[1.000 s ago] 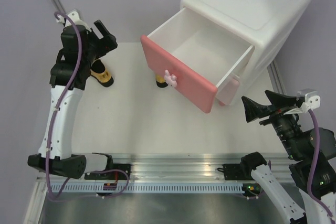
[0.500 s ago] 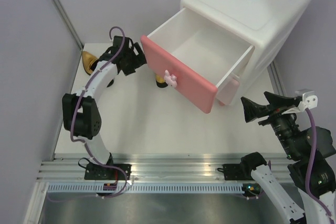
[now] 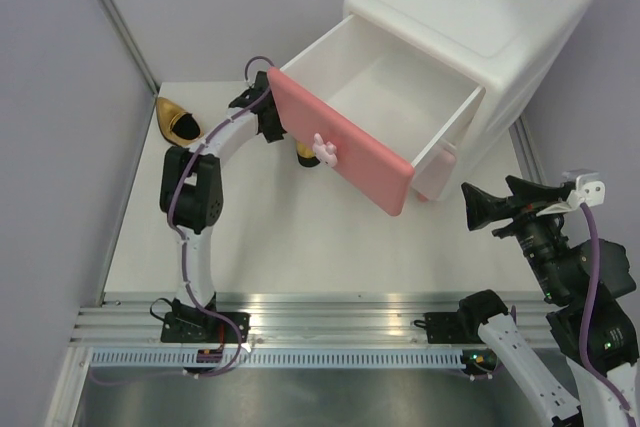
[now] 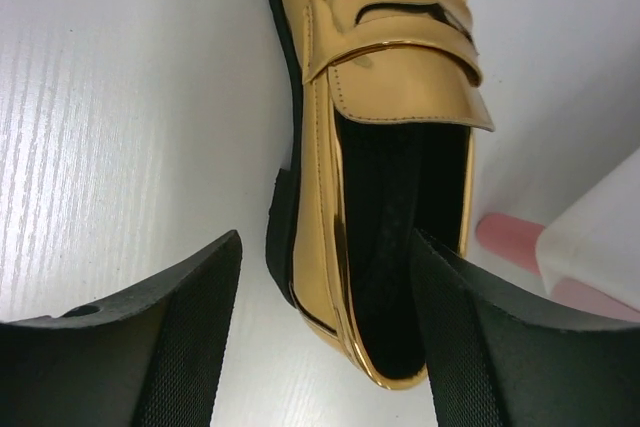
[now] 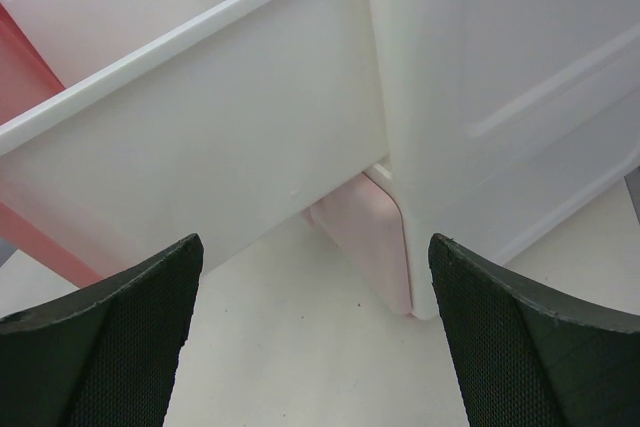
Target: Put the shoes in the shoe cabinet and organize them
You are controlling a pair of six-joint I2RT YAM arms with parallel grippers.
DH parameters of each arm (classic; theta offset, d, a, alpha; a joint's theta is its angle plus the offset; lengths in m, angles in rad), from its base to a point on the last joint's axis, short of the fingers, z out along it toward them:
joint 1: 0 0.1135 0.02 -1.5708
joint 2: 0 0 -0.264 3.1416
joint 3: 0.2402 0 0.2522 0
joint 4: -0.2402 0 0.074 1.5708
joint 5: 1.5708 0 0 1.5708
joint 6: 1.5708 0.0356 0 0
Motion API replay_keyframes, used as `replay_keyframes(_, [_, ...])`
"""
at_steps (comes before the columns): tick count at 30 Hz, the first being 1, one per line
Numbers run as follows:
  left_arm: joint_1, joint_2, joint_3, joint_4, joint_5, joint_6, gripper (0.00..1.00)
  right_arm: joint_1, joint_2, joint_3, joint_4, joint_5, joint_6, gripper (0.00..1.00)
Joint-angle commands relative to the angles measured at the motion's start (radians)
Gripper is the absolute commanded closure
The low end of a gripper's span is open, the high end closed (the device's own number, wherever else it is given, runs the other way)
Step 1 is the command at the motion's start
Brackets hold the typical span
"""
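Note:
The white shoe cabinet point(image 3: 480, 7) stands at the back right with its top drawer point(image 3: 400, 97) pulled out and nothing inside. One gold shoe point(image 3: 178, 122) lies at the far left. A second gold shoe point(image 3: 305, 155) point(image 4: 400, 77) pokes out from under the pink drawer front point(image 3: 340, 142). My left gripper point(image 3: 268, 119) point(image 4: 325, 242) is open, its jaws on either side of that shoe's heel end; a gap shows at the left finger point(image 4: 190, 317). My right gripper point(image 3: 490, 197) point(image 5: 315, 247) hangs open and holds nothing, beside the cabinet's near corner.
A bunny knob point(image 3: 322, 149) sits on the drawer front. The lower pink drawer point(image 5: 365, 237) is shut, under the open one. A pink cabinet foot point(image 4: 505, 237) is just right of the shoe. Grey walls close in the table at left and back.
My left arm has swung from the left side out to the drawer front's left end, uncovering the far-left gold shoe. Its jaws have narrowed. The right arm has stayed put.

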Motion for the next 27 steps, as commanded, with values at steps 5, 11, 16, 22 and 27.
replay_keyframes(5, [-0.019, 0.053, 0.031, 0.003, -0.054, -0.017, 0.34, 0.0, -0.003, -0.013, -0.003, 0.045, 0.017, 0.02])
replay_keyframes(11, [-0.029, 0.084, 0.037, -0.004, -0.066, -0.003, 0.45, 0.0, -0.003, -0.02, 0.0, 0.047, 0.02, 0.02])
replay_keyframes(16, [-0.029, 0.113, 0.054, -0.011, -0.067, 0.008, 0.55, 0.0, -0.005, -0.023, 0.002, 0.048, 0.023, 0.02])
replay_keyframes(22, [-0.03, 0.127, 0.056, -0.014, -0.069, 0.014, 0.78, 0.0, 0.01, -0.013, -0.001, 0.045, 0.022, 0.02])
replay_keyframes(27, [-0.027, 0.066, 0.048, -0.025, -0.11, 0.043, 0.98, 0.002, 0.017, -0.01, 0.005, 0.044, 0.016, 0.02])
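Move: The gold shoe lying under the pulled-out drawer has its middle about 7 cm ahead of the left hand, 4 cm to its right and 7 cm below; its rear opening is right under the spread fingers. The left end of the pink drawer front overhangs some 4 cm right, 4 cm back and 13 cm above the left hand, and the other gold shoe lies about 27 cm to the hand's left, 7 cm ahead and 7 cm below. From the right hand the first shoe is roughly 41 cm ahead, 37 cm left and 36 cm below. The near gold shoe's left side wall, close to the heel, is taken between the left hand's fingers: the hand sinks about 5 cm almost straight down, easing off as it goes, with one finger inside the opening and the other outside. The fingers close from about three-quarters open to nearly shut and pinch the wall's rim, most quickly once the hand is down; the wrist tilts only some 5 degrees. ##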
